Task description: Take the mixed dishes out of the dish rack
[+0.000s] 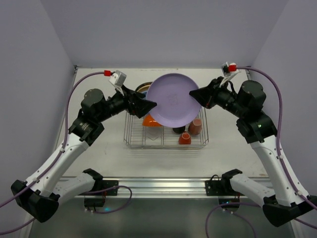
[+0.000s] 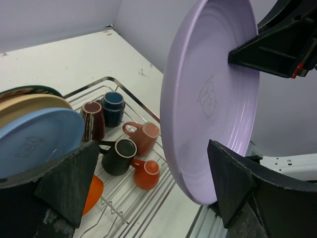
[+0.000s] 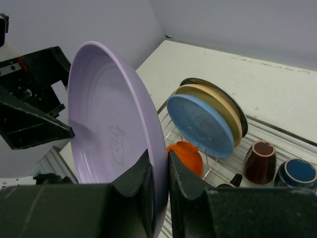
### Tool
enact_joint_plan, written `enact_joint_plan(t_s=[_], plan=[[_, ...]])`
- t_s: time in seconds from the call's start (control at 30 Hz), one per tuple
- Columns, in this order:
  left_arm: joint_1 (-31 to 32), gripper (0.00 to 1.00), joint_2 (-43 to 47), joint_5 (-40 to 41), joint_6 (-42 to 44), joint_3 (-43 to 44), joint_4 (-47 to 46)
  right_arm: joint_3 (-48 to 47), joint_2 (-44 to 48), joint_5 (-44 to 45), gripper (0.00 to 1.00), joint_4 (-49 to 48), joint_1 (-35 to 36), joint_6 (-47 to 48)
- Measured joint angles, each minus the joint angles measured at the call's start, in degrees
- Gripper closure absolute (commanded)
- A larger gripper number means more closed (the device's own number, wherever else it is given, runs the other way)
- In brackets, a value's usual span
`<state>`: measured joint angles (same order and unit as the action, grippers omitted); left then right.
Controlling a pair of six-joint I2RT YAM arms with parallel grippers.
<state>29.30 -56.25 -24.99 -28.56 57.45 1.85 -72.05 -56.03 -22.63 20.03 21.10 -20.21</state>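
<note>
A lavender plate (image 1: 173, 99) (image 2: 208, 99) (image 3: 109, 124) hangs tilted above the dish rack (image 1: 130, 144). My right gripper (image 1: 194, 94) (image 3: 159, 163) is shut on its right rim. The left gripper (image 1: 151, 105) (image 2: 152, 148) stands open, with the plate's opposite rim between its fingers (image 2: 233, 183), a plate's width from the right one. In the rack stand a blue plate (image 3: 200, 124), a yellow-orange plate (image 3: 225, 111) and a dark-rimmed plate (image 3: 237, 106). Below them lies an orange bowl (image 3: 185, 153), upside down.
Mugs lie in the rack's right part: maroon (image 2: 92, 121), blue (image 2: 114, 106), pink (image 2: 143, 136), black (image 2: 119, 156) and orange (image 2: 147, 173). White table surrounds the rack. Grey walls close in behind and at both sides.
</note>
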Motion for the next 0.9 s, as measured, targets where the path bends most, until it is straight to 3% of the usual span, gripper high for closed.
enact_joint_plan(t_s=[0.07, 0.17, 0.2, 0.27, 0.3, 0.33, 0.4, 0.5, 0.53, 0.57, 0.77, 0.83, 0.9], plan=[[0.00, 0.12, -1.20, -1.49, -0.74, 0.61, -0.85, 0.52, 0.17, -2.05, 1.00, 0.00, -0.35, -0.90], [0.00, 0.32, -2.10, -3.37, -1.70, 1.11, -1.79, 1.22, 0.17, -4.26, 1.00, -0.39, -0.61, -2.03], [0.00, 0.50, -2.27, -3.93, -2.12, 1.20, -2.19, 1.49, 0.17, -4.76, 1.00, -0.61, -0.61, -2.38], [0.00, 0.67, -2.45, -4.98, -2.67, 1.29, -2.97, 2.14, 0.17, -5.86, 1.00, -1.44, -0.61, -3.02], [0.00, 0.89, -2.47, -5.49, -2.80, 1.31, -3.32, 2.38, 0.17, -5.95, 1.00, -1.73, -0.63, -3.23], [0.02, 0.98, -2.47, -5.97, -3.30, 1.33, -3.63, 2.64, 0.15, -5.99, 1.00, -2.01, -0.66, -3.41], [-0.20, 1.00, -2.71, -3.98, -3.41, 1.49, -3.34, 3.08, 0.17, -7.41, 0.99, -2.99, -0.66, -3.41], [-0.39, 1.00, -3.15, -2.29, -3.26, 1.51, -3.06, 3.74, 0.17, -7.58, 0.46, -4.44, -0.50, -4.37], [-0.37, 1.00, -3.13, -1.99, -3.30, 1.51, -2.78, 4.17, 0.17, -7.37, 0.18, -4.92, -0.52, -5.14], [-0.42, 1.00, -3.08, -1.42, -3.30, 1.53, -2.27, 4.63, 0.26, -6.78, 0.01, -5.35, -0.55, -5.46], [-0.61, 1.00, -3.85, 14.53, -3.52, 7.85, 8.92, 8.76, 2.91, 3.32, 0.01, -6.27, -0.90, -6.60], [-3.50, 1.00, -5.73, 18.53, -3.96, 11.56, 11.89, 10.12, 4.85, 8.44, 0.01, -5.95, -0.94, -6.54], [-11.08, 1.00, -8.68, 18.97, -5.44, 14.86, 13.77, 11.32, 7.08, 12.92, 0.01, -5.88, -1.05, -6.19]])
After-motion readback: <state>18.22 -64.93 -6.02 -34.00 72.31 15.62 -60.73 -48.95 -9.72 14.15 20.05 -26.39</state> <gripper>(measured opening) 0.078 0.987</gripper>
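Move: The purple plate is held up between the hands by the right one. Its middle lies about 8 cm to the right of the left hand, level with it and about 1 cm higher, its left rim already between the open fingers. Straight ahead of the left hand stand the blue plate (about 13 cm out, 22 below) and the orange bowl (7 cm out, 28 below). From the right hand, the purple plate's middle is 7 cm left, 1 cm back and 2 below; the brown mug is some 14 cm ahead, 1 cm left and 32 below. The left fingers shut on the purple plate's left rim after edging about 1 cm further right; only then does the right hand open wide, let go of the opposite rim and back off some 5 cm to the right, slightly forward and down. Keeping its pinch, the left hand swings the plate off forward and left at growing speed, roughly 10 cm each way, turning about 30 degrees counter-clockwise. ##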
